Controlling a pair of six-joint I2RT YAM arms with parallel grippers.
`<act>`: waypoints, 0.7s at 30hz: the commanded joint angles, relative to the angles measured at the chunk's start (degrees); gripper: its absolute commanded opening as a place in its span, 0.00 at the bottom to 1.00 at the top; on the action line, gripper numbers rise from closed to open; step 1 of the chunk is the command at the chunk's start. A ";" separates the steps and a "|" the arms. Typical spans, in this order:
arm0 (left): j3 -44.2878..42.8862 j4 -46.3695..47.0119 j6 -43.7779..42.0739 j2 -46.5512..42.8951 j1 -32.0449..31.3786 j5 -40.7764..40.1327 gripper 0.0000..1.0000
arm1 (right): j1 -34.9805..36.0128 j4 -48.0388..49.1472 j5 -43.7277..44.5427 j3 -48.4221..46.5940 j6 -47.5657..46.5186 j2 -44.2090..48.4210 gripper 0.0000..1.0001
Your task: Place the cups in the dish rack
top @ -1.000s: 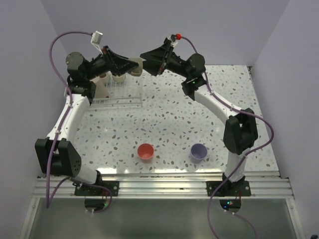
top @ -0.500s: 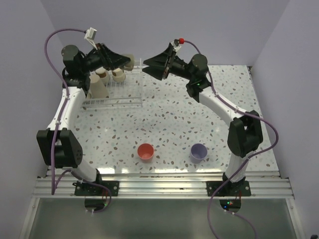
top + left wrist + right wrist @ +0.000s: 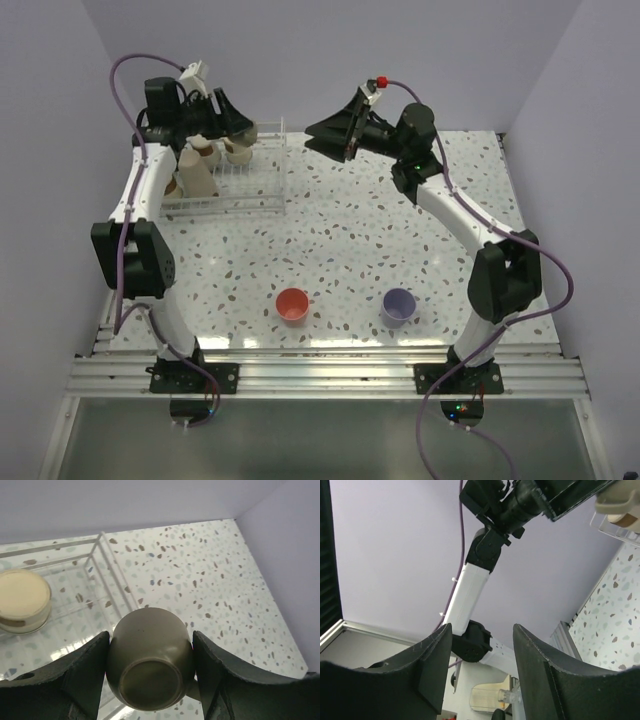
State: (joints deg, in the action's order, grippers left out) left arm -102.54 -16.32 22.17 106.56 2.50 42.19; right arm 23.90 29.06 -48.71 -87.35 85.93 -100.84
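Observation:
My left gripper (image 3: 150, 645) is shut on an olive cup (image 3: 150, 660), held bottom-up toward the camera above the right end of the white wire dish rack (image 3: 116, 577). A beige cup (image 3: 22, 600) stands in the rack below. From above, the left gripper (image 3: 238, 125) hovers over the rack (image 3: 262, 205), which holds several beige and brown cups (image 3: 198, 175). My right gripper (image 3: 322, 133) is raised to the right of the rack, open, with nothing between its fingers (image 3: 437, 665). A red cup (image 3: 292, 304) and a lavender cup (image 3: 399, 305) stand upright near the front edge.
The right wrist view looks sideways at the left arm (image 3: 472, 590) against the purple wall. Purple walls close the table (image 3: 400, 240) at the back and on both sides. A metal rail (image 3: 330, 370) runs along the near edge by the arm bases.
The two grippers were close together above the rack's right end. The left has pulled back left over the rack with the olive cup; the right has withdrawn to the right, its jaws narrowing a little.

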 commanded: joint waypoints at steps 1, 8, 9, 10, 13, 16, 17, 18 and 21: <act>-6.17 -10.57 -7.40 2.59 -0.30 -10.10 0.00 | -0.43 -2.25 -2.71 0.43 -3.05 3.19 0.55; -14.52 -20.49 -10.74 11.28 -2.15 -20.65 0.00 | -1.31 -3.39 -3.67 0.87 -3.93 3.10 0.54; -16.18 -21.29 -10.92 12.17 -3.89 -21.88 0.00 | -1.40 -3.31 -3.85 0.95 -4.02 2.93 0.54; -16.98 -22.00 -11.10 13.92 -4.26 -22.50 0.00 | -1.31 -3.39 -3.94 0.87 -3.93 2.93 0.53; -18.48 -23.76 -11.19 16.38 -5.05 -24.17 0.00 | -1.49 -3.31 -4.11 0.87 -3.93 2.58 0.53; -17.87 -23.76 -10.66 17.27 -5.40 -25.58 0.00 | -1.84 -3.39 -4.29 0.95 -3.93 2.75 0.52; -17.61 -23.59 -10.57 17.45 -5.49 -25.84 0.00 | -1.93 -3.48 -4.38 1.13 -3.84 2.75 0.52; -17.52 -23.76 -10.57 17.71 -5.58 -27.24 0.00 | -2.01 -3.48 -4.38 1.30 -4.01 2.93 0.52; -17.60 -24.20 -11.19 18.68 -6.19 -29.26 0.00 | -2.10 -3.48 -4.38 2.01 -4.10 3.10 0.51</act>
State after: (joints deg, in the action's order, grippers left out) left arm -117.67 -40.51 12.36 125.62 -3.64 16.27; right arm 22.15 25.08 -51.29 -86.32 83.05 -100.42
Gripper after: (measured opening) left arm 0.669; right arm 0.518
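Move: The olive cup already held upside down by the left hand is bound for the free spot near the rack's right end, about 3 cm ahead and 23 cm below. From that hand, the small cream cup is roughly 12 cm ahead, 7 cm left; the tall cream cup 5 cm ahead, 16 cm left; the rack's right rail 6 cm ahead, 11 cm right, all some 20 cm lower. The free spot lies about 17 cm ahead of the empty right hand, 23 cm left and 33 cm below. The olive cup is lowered mouth-down towards the gap between the small cream cup and the rack's front rail, going down about 16 cm with a few centimetres forward. The left hand swings slightly left at first, then partly back right, while its wrist tips some 30 degrees so the fingers point more steeply down; they keep their hold, and the descent slows at the end. ##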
